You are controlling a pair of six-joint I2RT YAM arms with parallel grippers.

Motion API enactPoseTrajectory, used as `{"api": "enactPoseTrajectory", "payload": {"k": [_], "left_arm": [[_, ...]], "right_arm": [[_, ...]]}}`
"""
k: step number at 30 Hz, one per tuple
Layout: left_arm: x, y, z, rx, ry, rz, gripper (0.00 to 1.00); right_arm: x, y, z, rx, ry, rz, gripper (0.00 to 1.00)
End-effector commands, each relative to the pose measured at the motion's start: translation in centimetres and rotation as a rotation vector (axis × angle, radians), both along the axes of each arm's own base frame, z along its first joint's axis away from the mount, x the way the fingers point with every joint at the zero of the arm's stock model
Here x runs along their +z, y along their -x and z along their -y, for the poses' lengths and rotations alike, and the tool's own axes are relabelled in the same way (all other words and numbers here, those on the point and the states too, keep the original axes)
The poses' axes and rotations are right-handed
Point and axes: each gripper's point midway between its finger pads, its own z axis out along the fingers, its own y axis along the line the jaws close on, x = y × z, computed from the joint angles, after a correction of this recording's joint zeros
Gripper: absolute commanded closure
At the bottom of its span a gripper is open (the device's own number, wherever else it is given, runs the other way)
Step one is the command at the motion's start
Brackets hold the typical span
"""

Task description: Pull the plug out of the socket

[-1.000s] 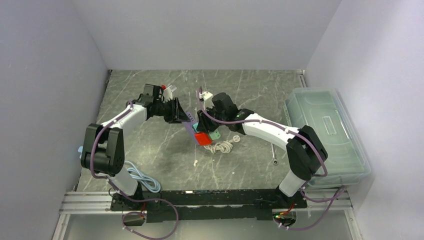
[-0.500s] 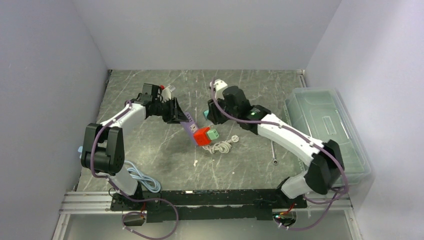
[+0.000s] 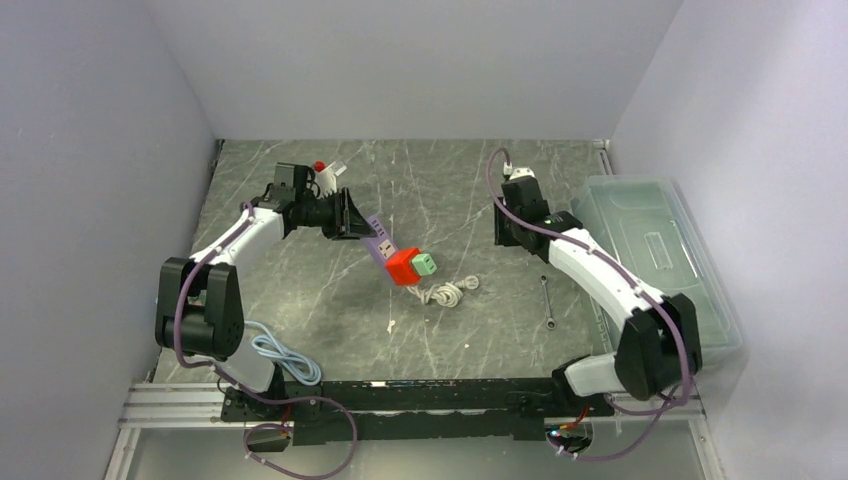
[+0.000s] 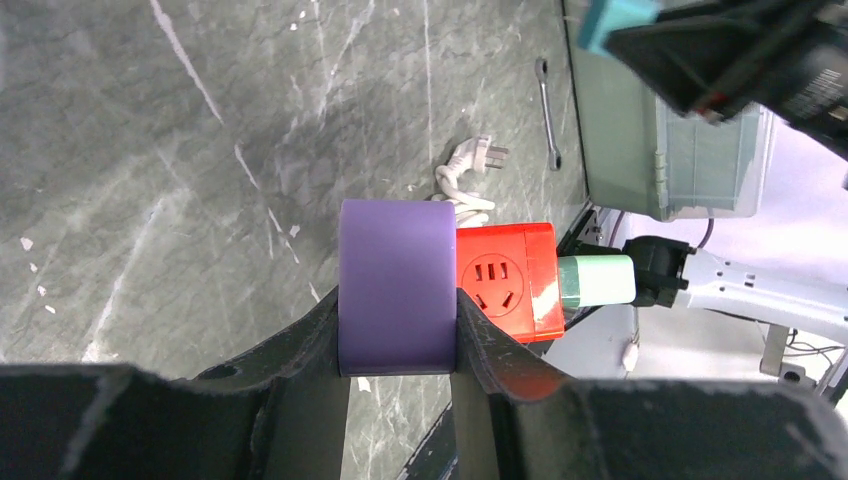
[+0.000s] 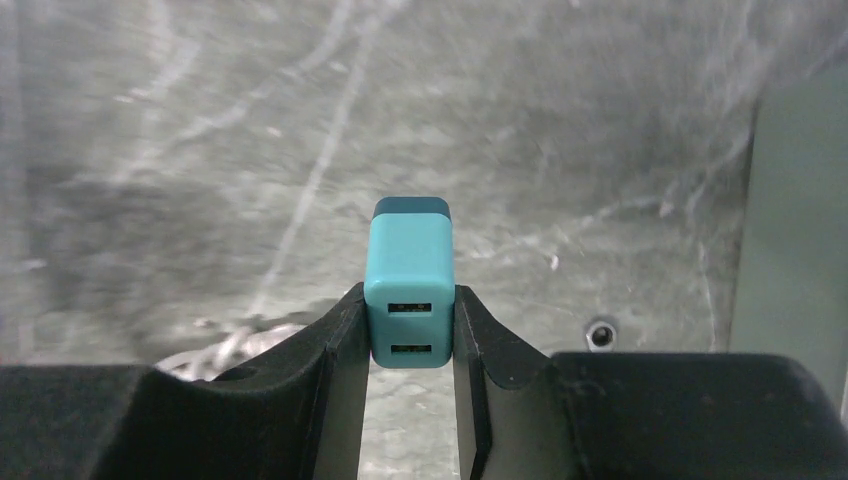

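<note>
My left gripper [image 4: 397,330] is shut on a purple socket strip [image 4: 396,285], held above the table at centre left [image 3: 378,238]. A red socket cube [image 4: 505,282] is attached to the strip's end, with a pale green adapter [image 4: 596,281] stuck in its far side. The teal plug [image 5: 409,283], a small block with two USB slots, sits clamped between the fingers of my right gripper [image 5: 409,320]. That gripper [image 3: 505,232] hangs at the right of centre, well apart from the socket. The plug also shows in the left wrist view's top right [image 4: 620,18].
A coiled white cord with a plug [image 3: 447,292] lies under the red cube. A small wrench [image 3: 548,302] lies to the right of it. A clear lidded bin [image 3: 655,265] stands along the right wall. A pale blue cable [image 3: 280,355] lies by the left arm's base.
My right gripper has pulled away from the red socket cube and swung right and back with the teal plug in it. The left gripper still holds the socket strip, shifted slightly.
</note>
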Motion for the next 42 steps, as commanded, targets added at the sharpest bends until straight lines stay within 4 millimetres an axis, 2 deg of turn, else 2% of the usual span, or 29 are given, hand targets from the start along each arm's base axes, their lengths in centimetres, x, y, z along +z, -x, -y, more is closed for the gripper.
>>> {"api": "enactPoseTrajectory", "payload": {"k": [1,7,11,15,17,19,22,27,36,42], "left_arm": [[4.3,0.4,0.9,-0.070,0.092,0.117,1.00],[4.5,0.5,0.9,-0.071,0.094,0.127,1.00],[4.5,0.4,0.8,-0.068,0.087,0.134,1.00],[4.3,0.3,0.9,-0.067,0.086,0.129,1.00],[4.2,0.2,0.9,-0.067,0.090,0.125,1.00],[4.1,0.2,0.9,-0.067,0.090,0.120,1.00],[4.0,0.1,0.9,-0.066,0.086,0.117,1.00],[3.9,0.1,0.8,-0.064,0.082,0.120,1.00],[4.0,0.2,0.8,-0.066,0.084,0.120,1.00],[4.1,0.1,0.6,-0.066,0.083,0.121,1.00]], "right_arm": [[-3.5,-0.2,3.4,-0.136,0.076,-0.087,1.00],[-7.1,-1.5,5.3,-0.184,0.126,-0.173,1.00],[-8.3,-2.1,6.1,-0.219,0.172,-0.206,0.97],[-8.8,-2.6,5.9,-0.215,0.172,-0.217,0.88],[-9.3,-2.7,5.8,-0.207,0.175,-0.236,0.80],[-9.5,-2.7,5.6,-0.201,0.172,-0.244,0.67],[-9.5,-2.7,5.3,-0.191,0.154,-0.243,0.50],[-8.7,-2.9,4.6,-0.170,0.117,-0.219,0.33],[-7.6,-2.9,4.3,-0.149,0.097,-0.190,0.25],[-5.7,-3.1,2.6,-0.081,0.010,-0.141,0.17]]}}
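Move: The right hand already holds the teal plug, clear of the socket strip. The table spot it is taken to lies about 11 cm below it, some 5 cm to its right and 2 cm ahead. The wrench is roughly 9 cm right of that spot and 12 cm nearer the base; the white coiled cord is some 15 cm left of it and 9 cm nearer. From the left hand the spot is about 34 cm right, 3 cm ahead and 12 cm below. Down and to the right, the right hand carries the teal plug about 10 cm lower, quickly at first and then easing to a stop with a small shift forward, its fingers tipping some 15 degrees steeper. Near the table the fingers open wide and let go of the plug, and the hand begins to lift straight off it by about 1 cm. ##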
